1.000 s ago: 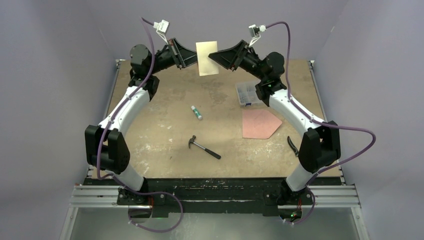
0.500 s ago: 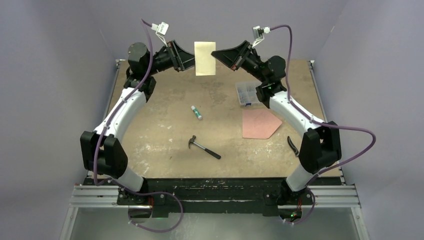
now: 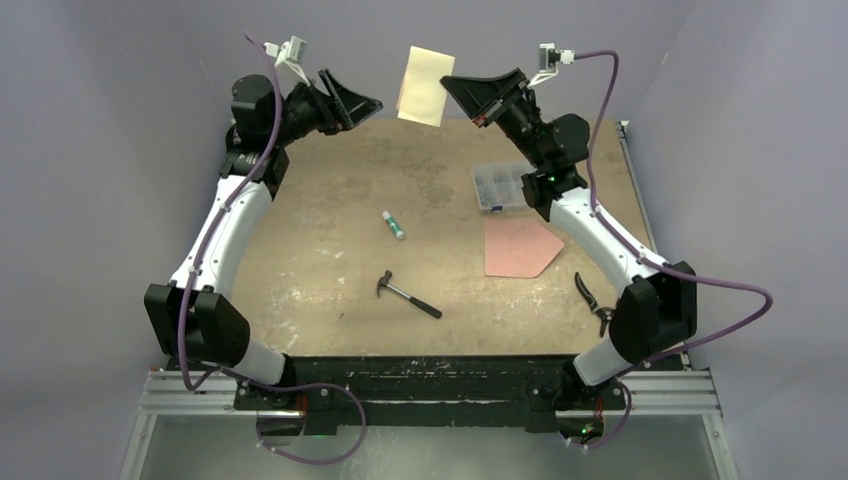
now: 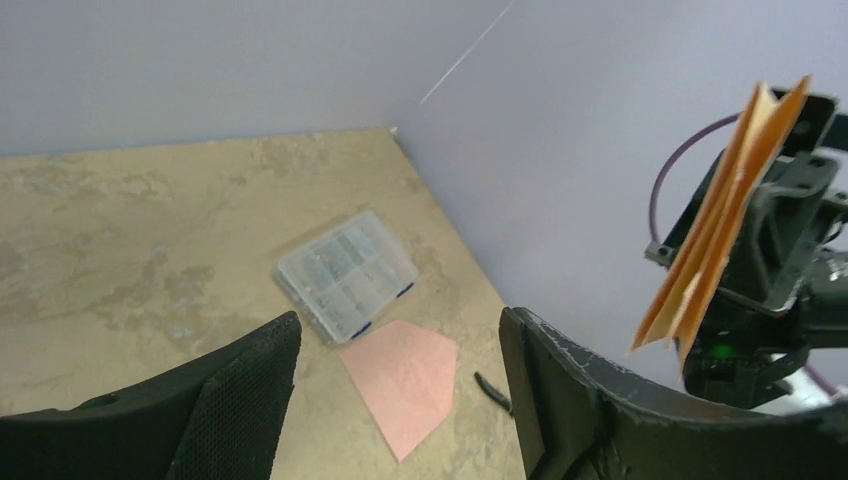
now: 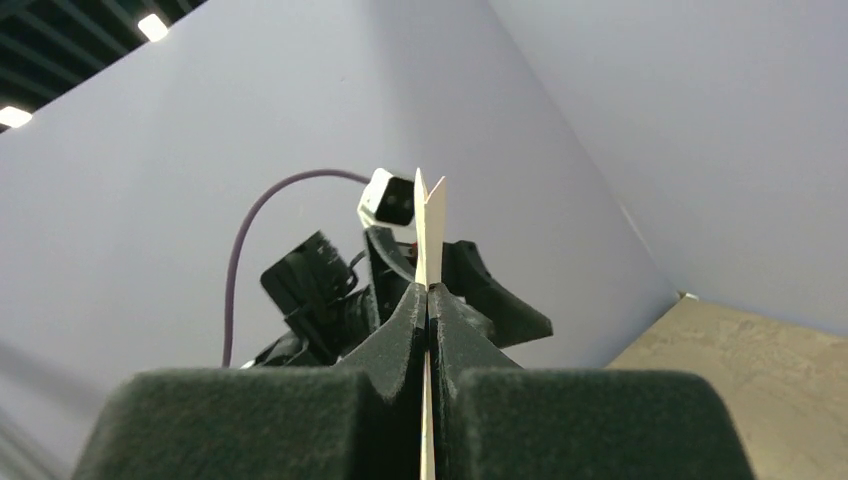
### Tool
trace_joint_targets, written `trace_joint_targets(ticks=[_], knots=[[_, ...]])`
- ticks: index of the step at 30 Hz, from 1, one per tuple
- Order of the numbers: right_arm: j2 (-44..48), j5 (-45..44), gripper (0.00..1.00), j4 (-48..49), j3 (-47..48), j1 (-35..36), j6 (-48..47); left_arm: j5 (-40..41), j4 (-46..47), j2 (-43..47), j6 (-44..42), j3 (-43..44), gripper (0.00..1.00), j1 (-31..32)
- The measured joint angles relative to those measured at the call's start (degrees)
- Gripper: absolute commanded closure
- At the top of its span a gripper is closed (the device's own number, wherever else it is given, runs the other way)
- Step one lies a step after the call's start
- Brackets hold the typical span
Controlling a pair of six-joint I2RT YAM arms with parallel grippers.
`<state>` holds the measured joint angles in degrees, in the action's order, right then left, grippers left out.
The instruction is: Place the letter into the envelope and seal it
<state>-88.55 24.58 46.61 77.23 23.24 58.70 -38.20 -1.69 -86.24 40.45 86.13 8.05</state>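
The letter (image 3: 424, 85), a folded sheet that looks pale cream from above, hangs tilted in the air over the table's far edge. My right gripper (image 3: 446, 86) is shut on its right edge. In the right wrist view the paper (image 5: 430, 222) is pinched edge-on between the closed fingers of the right gripper (image 5: 428, 290). My left gripper (image 3: 372, 101) stands open to the left of the letter, apart from it. The left wrist view shows the letter (image 4: 722, 230) edge-on at the right, beyond the open left gripper (image 4: 400, 325). The salmon-pink envelope (image 3: 520, 247) lies flat at the table's right (image 4: 400, 378).
A clear plastic compartment box (image 3: 497, 186) sits behind the envelope. A white glue stick (image 3: 393, 224) and a hammer (image 3: 408, 294) lie mid-table. Black pliers (image 3: 590, 295) rest near the right arm. Purple walls enclose the table.
My left gripper opened, let go of the letter and drew back to the left. My right gripper shut on the letter and raised it, tilting it.
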Motion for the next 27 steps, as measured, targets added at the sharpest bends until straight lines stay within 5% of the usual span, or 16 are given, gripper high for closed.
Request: trace_joint_targets(ticks=[13,27], knots=[[-9.3,-5.6,1.00,6.7,9.6,0.2,5.1,1.0,49.5,1.9,29.1,-13.6,0.24,0.7],[-12.3,-5.3,1.00,13.3,10.6,0.9,13.7,4.6,50.9,-3.8,28.5,-11.0,0.30,10.0]])
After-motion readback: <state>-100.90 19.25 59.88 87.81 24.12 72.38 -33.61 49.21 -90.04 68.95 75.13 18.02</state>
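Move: Off the left hand's open fingers, the folded letter is about 8 cm to the right, some 4 cm back and 9 cm higher, still pinched at its edge in the right hand. From that right hand the letter's middle is roughly 4 cm left, level fore and aft, 1 cm up. Far below it, nearly 50 cm down, lie the parts box, about 4 cm forward and 11 cm right, and the envelope, 9 cm back and 13 cm right. Rising about 9 cm and drawing back some 5 cm, the left hand tips its fingertips upward by roughly 30 degrees, then swings about 7 cm right towards the letter's lower edge, sinking slightly, fingers staying wide open. The right hand keeps its pinch on the letter, lifting it 3 to 4 cm and forward about 3 cm while tilting its own fingertips further up. ##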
